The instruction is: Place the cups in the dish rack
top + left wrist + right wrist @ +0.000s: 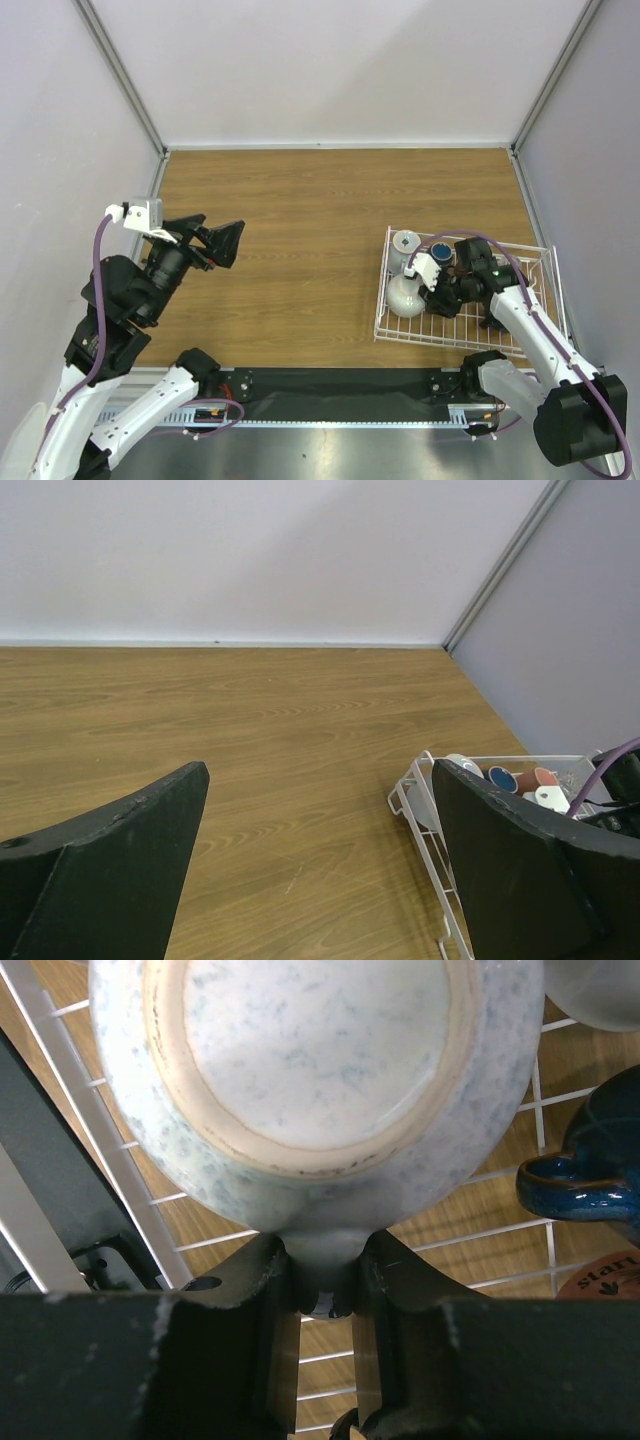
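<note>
The white wire dish rack (548, 262) stands at the right of the table. My right gripper (429, 298) reaches into its near-left corner, shut on the handle of a pale speckled mug (320, 1070) whose base faces the wrist camera. This mug (405, 297) is round and whitish in the top view. Behind it in the rack are a grey-blue mug (405, 243) and a dark blue cup (441, 250). A dark blue mug (600, 1155) lies right of the held one. My left gripper (222, 228) hovers open and holding nothing over the left side of the table, far from the rack.
In the left wrist view the dish rack (420, 805) lies ahead to the right, with a dark blue cup (503, 778) and a reddish cup (542, 776) inside. Walls close the table on three sides. Bare wood lies between the arms.
</note>
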You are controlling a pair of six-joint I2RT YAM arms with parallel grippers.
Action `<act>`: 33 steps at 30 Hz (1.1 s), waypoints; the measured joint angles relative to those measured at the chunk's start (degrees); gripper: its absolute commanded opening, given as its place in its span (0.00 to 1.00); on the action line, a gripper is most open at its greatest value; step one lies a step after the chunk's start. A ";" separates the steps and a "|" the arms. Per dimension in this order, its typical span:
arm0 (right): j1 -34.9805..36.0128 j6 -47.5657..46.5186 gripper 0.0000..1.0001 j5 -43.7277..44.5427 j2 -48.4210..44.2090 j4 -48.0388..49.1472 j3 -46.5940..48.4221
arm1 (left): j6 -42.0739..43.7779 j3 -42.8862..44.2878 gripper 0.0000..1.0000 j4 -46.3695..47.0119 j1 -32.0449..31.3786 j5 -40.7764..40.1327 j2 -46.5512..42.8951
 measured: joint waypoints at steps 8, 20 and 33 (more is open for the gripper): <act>0.02 0.17 0.26 -0.04 0.02 0.02 -0.02 | 0.00 -0.02 1.00 -0.22 0.00 -0.39 -0.61; 0.39 0.37 0.49 0.94 0.02 1.38 -0.66 | -0.50 0.00 1.00 -0.37 0.00 -1.01 -0.98; 1.51 0.37 0.76 1.95 -1.68 1.33 -0.68 | -1.55 -0.02 1.00 -0.63 0.00 -1.33 -0.98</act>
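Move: The large white cup sits bottom-up in the rack with its handle already in the right gripper's fingers. Its middle is about 6 cm left and 2 cm ahead of them, roughly level. From that gripper, the grey cup stands some 13 cm ahead and 6 cm left, the small blue cup 11 cm ahead and 2 cm right, and the navy cup 2 cm back and 14 cm right. From the left gripper, the white cup lies about 33 cm right, level fore-and-aft, some 31 cm lower. Hold the right gripper in place at the white cup's handle, fingers still slanting down and left, and after a brief pause open them steadily from a narrow pinch to about two-thirds wide, letting go of the handle. Let the hand shift no more than about half a centimetre, and leave it around the handle without lifting away yet. ##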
